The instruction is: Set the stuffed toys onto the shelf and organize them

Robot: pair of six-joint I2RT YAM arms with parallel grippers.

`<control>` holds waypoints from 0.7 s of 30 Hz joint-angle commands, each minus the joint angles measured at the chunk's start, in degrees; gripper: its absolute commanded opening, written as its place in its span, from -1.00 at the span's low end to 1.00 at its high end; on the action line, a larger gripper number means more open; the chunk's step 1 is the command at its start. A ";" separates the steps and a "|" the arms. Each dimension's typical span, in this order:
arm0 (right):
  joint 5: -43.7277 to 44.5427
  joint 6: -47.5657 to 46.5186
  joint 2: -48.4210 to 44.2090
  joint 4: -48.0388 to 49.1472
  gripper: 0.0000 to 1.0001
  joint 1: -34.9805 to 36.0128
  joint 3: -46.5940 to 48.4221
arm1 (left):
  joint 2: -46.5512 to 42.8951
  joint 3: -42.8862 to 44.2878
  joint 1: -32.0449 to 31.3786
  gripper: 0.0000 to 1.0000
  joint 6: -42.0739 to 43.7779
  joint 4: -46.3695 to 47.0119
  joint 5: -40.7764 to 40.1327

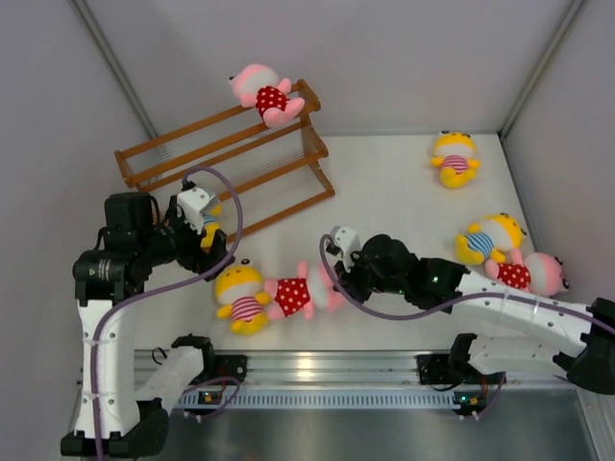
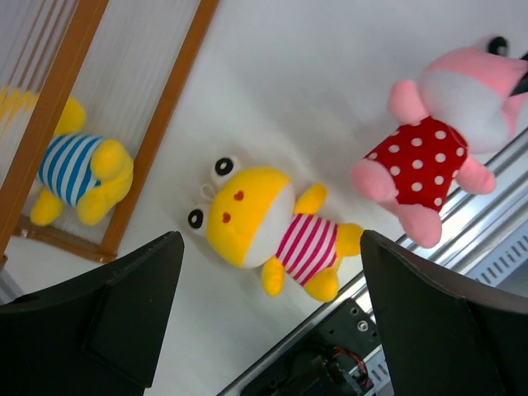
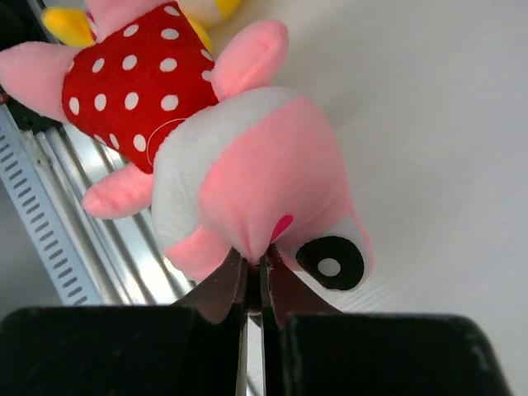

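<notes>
The shelf (image 1: 226,154) stands at the back left, with a pink toy (image 1: 264,94) in a red dotted dress on its top tier. A yellow blue-striped toy (image 2: 78,165) lies between the lowest rails, partly hidden in the top view by my left gripper (image 1: 204,230). That gripper (image 2: 271,247) is open and holds nothing, hovering above a yellow pink-striped toy (image 2: 256,227) on the table. Next to it lies another pink toy (image 3: 247,165). My right gripper (image 3: 256,262) is shut on this one, pinching the fabric of its head.
Three more toys lie on the right: a yellow one (image 1: 454,157) at the back, a yellow blue-striped one (image 1: 488,238) and a pink one (image 1: 530,274) beside my right arm. The metal base rail (image 1: 317,365) runs along the near edge.
</notes>
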 commanded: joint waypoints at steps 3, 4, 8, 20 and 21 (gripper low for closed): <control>-8.48 -43.11 -2.82 6.03 -1.00 0.71 10.80 | 0.43 8.39 -0.19 0.88 1.77 -2.28 14.72; -10.67 -47.86 -2.39 5.25 -1.00 0.80 12.31 | 0.43 10.14 -0.19 0.89 2.03 -2.28 15.34; -20.77 -65.01 3.13 3.57 -1.00 -0.42 21.62 | 0.43 12.79 -0.28 0.96 2.12 -2.28 18.33; -34.77 -79.45 21.70 -7.59 -1.00 -2.36 51.77 | -0.89 12.08 -0.19 0.97 2.64 -2.28 20.37; -35.65 -80.07 22.22 -8.81 -1.00 -2.45 52.66 | -0.80 12.26 -0.19 0.96 2.73 -2.28 20.01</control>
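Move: The left gripper, open and empty, is the right hand's meeting place: about 25 cm left of the right hand, 4 cm ahead and 14 cm higher. The pink toy, pinched by its head in the right fingers, has its middle some 17 cm right of the left hand, 5 cm back and 18 cm below. The pink-striped yellow toy lies 23 cm under the left hand, 4 cm to its right and 1 cm back; the blue-striped toy is 17 cm ahead, 4 cm left and 22 cm below. The right hand keeps its shut grip on the pink toy's head and swings it up some 22 cm and left about 13 cm towards the open left gripper, rolling the wrist roughly 80 degrees until the fingers point left and only a little down. The left hand, fingers staying wide open, rises about 8 cm while easing right and back, turning somewhat clockwise and tipping its fingers up to face the pink toy. ##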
